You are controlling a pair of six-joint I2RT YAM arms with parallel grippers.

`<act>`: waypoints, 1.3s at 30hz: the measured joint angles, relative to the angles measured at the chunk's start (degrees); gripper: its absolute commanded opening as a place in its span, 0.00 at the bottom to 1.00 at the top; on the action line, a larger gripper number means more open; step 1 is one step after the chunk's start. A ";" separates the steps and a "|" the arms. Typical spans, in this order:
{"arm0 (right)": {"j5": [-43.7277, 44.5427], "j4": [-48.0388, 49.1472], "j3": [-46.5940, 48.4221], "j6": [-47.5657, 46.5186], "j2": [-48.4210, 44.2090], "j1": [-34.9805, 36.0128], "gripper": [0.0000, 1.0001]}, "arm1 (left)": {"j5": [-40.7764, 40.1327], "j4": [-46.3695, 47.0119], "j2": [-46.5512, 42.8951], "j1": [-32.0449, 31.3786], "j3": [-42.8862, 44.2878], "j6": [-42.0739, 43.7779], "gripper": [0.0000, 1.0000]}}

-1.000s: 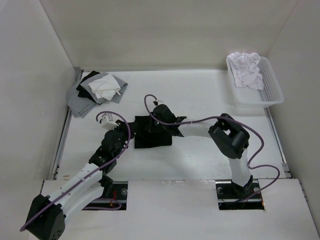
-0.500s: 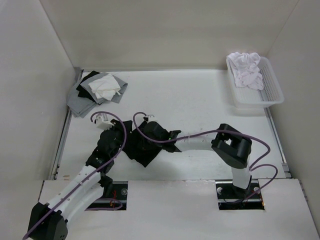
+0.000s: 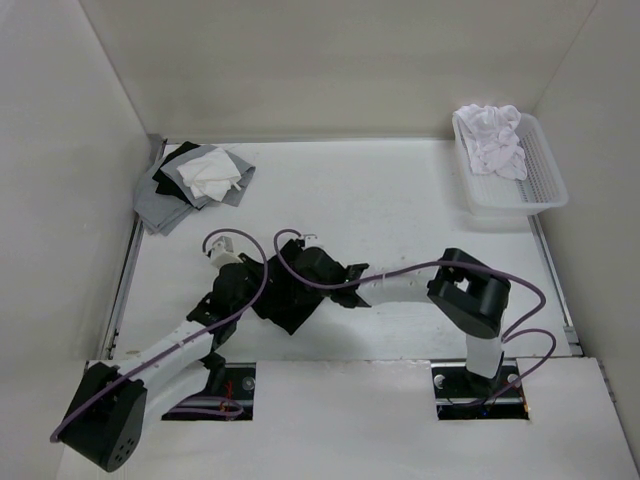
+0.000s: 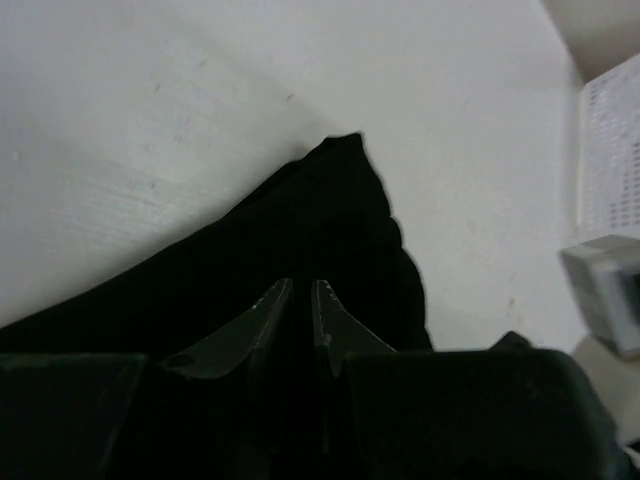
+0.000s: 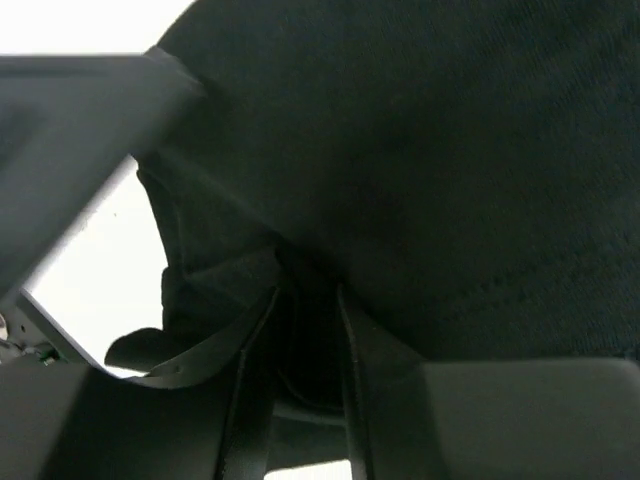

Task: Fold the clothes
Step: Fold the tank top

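Observation:
The clothes [image 3: 290, 306] are one black garment lying bunched on the white table, near the front and left of the middle. My left gripper [image 3: 250, 283] sits at its left edge. In the left wrist view the narrow jaws [image 4: 301, 287] hover over the black fabric [image 4: 300, 215], which runs away to a corner. My right gripper [image 3: 288, 274] is pressed onto the garment from the right. In the right wrist view its fingers [image 5: 307, 292] stand apart, with a loose fold of black cloth [image 5: 420, 150] in the gap and filling most of that view.
A white basket [image 3: 545, 190] holding white garments [image 3: 492, 140] stands at the back right; its edge [image 4: 610, 150] also shows in the left wrist view. A pile of grey, black and white cloths [image 3: 195, 180] lies at the back left. White walls enclose the table.
The black garment has been pulled from the middle toward the near left and has bunched up. Both grippers came with it. The right jaws have opened; the left jaws stay nearly closed.

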 measured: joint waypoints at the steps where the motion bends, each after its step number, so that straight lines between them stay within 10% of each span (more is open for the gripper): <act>1: -0.24 -0.02 -0.24 -0.04 -0.17 0.00 0.23 | 0.55 0.28 1.36 -0.11 -0.59 -0.33 0.13; 14: -2.54 0.66 -6.08 -4.72 -5.73 5.60 0.10 | 2.82 8.26 12.24 0.63 -2.91 -1.36 0.13; 23: -2.60 1.22 -14.71 -6.93 -11.61 10.47 0.29 | 3.61 11.67 14.47 1.86 -2.89 -1.33 0.13; 28: -1.88 2.47 -15.50 -8.13 -17.79 8.66 0.05 | 3.76 10.56 10.01 1.99 -2.89 -1.31 0.13; 39: -2.25 9.64 -3.98 -6.14 -2.19 1.01 0.03 | 4.09 8.61 9.27 5.33 -2.73 -0.31 0.13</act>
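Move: The folded black tank top lies right under both hands. Its middle is some 3 cm back from the right hand and 2 cm below it, with a crumpled ridge of cloth at the partly open right fingertips. From the left hand, hovering over its far-left part, the middle is about 5 cm back, 4 cm to the right and 6 cm below. The folded pile sits roughly 17 cm ahead of the left hand and 15 cm to its left. The right hand closes its fingers at the crumpled ridge and sweeps back along the tank top towards the robot by about 11 cm, edging right and turning some 15 degrees counter-clockwise, then parts its fingers, shuts them while rising, and arcs forward and down to end, tips together, about 2 cm above where it began. Meanwhile the left hand, its fingers staying nearly shut, sinks about 5 cm towards the far-left part of the tank top and tips slightly down, stays low during the right hand's backward sweep, then lifts about 3 cm and starts down again. ##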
